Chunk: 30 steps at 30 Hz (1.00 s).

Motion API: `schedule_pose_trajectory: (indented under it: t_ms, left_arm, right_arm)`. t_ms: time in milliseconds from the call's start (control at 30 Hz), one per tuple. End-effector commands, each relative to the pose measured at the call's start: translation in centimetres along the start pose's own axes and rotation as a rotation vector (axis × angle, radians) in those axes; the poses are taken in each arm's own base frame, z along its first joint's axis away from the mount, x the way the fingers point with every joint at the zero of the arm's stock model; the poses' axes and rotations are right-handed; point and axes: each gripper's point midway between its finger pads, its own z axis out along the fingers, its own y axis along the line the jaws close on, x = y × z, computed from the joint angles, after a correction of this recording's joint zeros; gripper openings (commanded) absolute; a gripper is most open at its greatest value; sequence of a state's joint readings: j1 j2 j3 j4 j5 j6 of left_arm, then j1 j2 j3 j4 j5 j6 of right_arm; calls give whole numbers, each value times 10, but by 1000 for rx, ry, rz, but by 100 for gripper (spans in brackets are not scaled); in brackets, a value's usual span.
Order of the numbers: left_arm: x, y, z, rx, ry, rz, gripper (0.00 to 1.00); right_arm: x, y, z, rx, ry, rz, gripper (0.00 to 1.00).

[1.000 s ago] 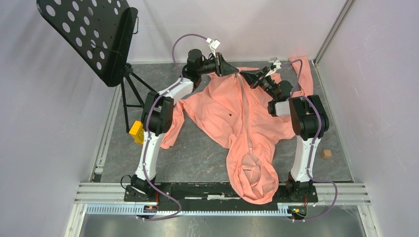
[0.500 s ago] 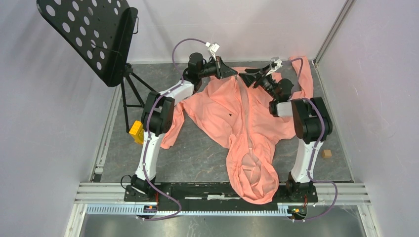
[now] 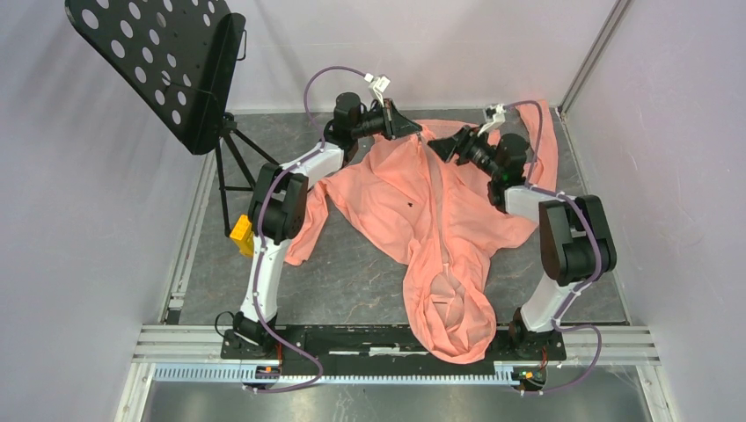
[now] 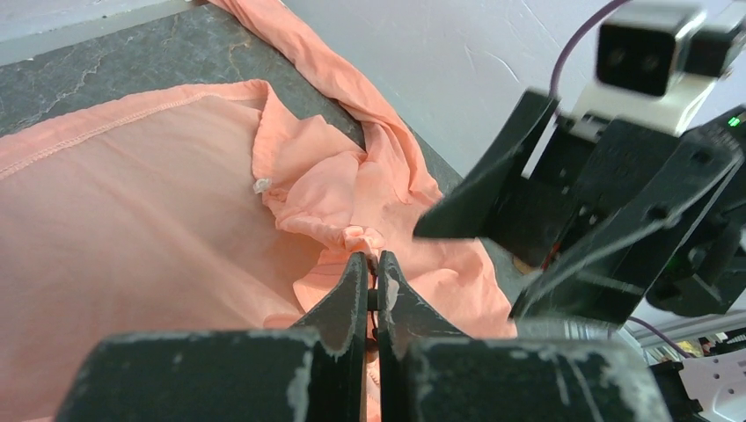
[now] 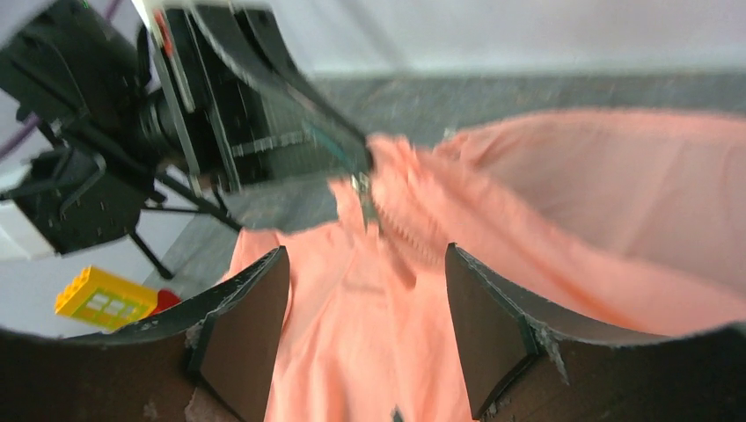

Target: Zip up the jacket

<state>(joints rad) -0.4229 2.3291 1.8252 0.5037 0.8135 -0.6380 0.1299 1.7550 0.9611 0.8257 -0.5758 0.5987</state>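
Observation:
The salmon-pink jacket (image 3: 413, 207) lies flat, hood toward the arm bases, with its paler zipper strip (image 3: 437, 198) running up the middle and a small dark mark (image 3: 410, 205) left of it. At the far hem my left gripper (image 3: 421, 132) (image 4: 371, 260) is shut on a bunched bit of the jacket (image 4: 362, 239) at the zipper's end. My right gripper (image 3: 438, 147) (image 5: 365, 264) hovers just right of it, open, with only flat fabric (image 5: 369, 352) below its fingers. In the right wrist view the left gripper's tip pinches the zipper end (image 5: 361, 186).
A black perforated music stand (image 3: 158, 61) rises at the back left on a tripod. A yellow block (image 3: 242, 236) lies by the left arm, and a small tan cube (image 3: 581, 273) sits at the right. One sleeve (image 3: 545, 132) drapes against the back right wall.
The left gripper has shut on the hem at the zipper's end. The right gripper has opened, let go of the fabric and drawn back; its elbow swung out to the right.

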Motion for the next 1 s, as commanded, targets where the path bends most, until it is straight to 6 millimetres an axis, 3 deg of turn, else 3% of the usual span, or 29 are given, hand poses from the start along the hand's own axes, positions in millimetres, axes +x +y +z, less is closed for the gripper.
schedule_pose_trajectory:
  t_ms: [0, 333, 700, 833, 967]
  left_arm:
    - [-28, -31, -5, 37, -29, 100, 2]
    - [-30, -32, -4, 37, -27, 86, 2]
    - [-31, -37, -3, 50, -25, 85, 2]
    - [-30, -38, -3, 54, -22, 81, 2]
    - [-30, -39, -2, 59, -19, 77, 2]
  right_arm:
    - [28, 10, -10, -51, 29, 51, 70]
    - [51, 5, 10, -77, 40, 114, 55]
    - [60, -1, 27, -82, 37, 110, 54]
    - [63, -1, 35, -92, 40, 114, 46]
    - [61, -4, 38, -73, 32, 99, 46]
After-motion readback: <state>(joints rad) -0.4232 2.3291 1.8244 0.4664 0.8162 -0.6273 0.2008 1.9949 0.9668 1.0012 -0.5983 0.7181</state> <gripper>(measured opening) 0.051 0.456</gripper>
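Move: From the right hand, the jacket's hanging zipper pull is about 6 cm left, 2 cm ahead and 5 cm lower; the hem corner pinched by the left fingers is some 5 cm left, 3 cm ahead and 2 cm lower. The white cord toggle on the hem is roughly 10 cm ahead and 5 cm to the right, about 15 cm down. From the left hand, the pull hangs just off the fingertips, about 2 cm right, 1 cm back and 3 cm below. The right hand drops about 7 cm, at first also drawing back some 2 cm, then swings about 4 cm left and eases forward again, going in under the left fingertips to the dangling zipper pull and its ribbon. Its fingers tip some 10 degrees further down and close partway, staying open around the ribbon's line without a visible pinch, while the left hand keeps its shut grip on the hem corner and holds it nearly still. ##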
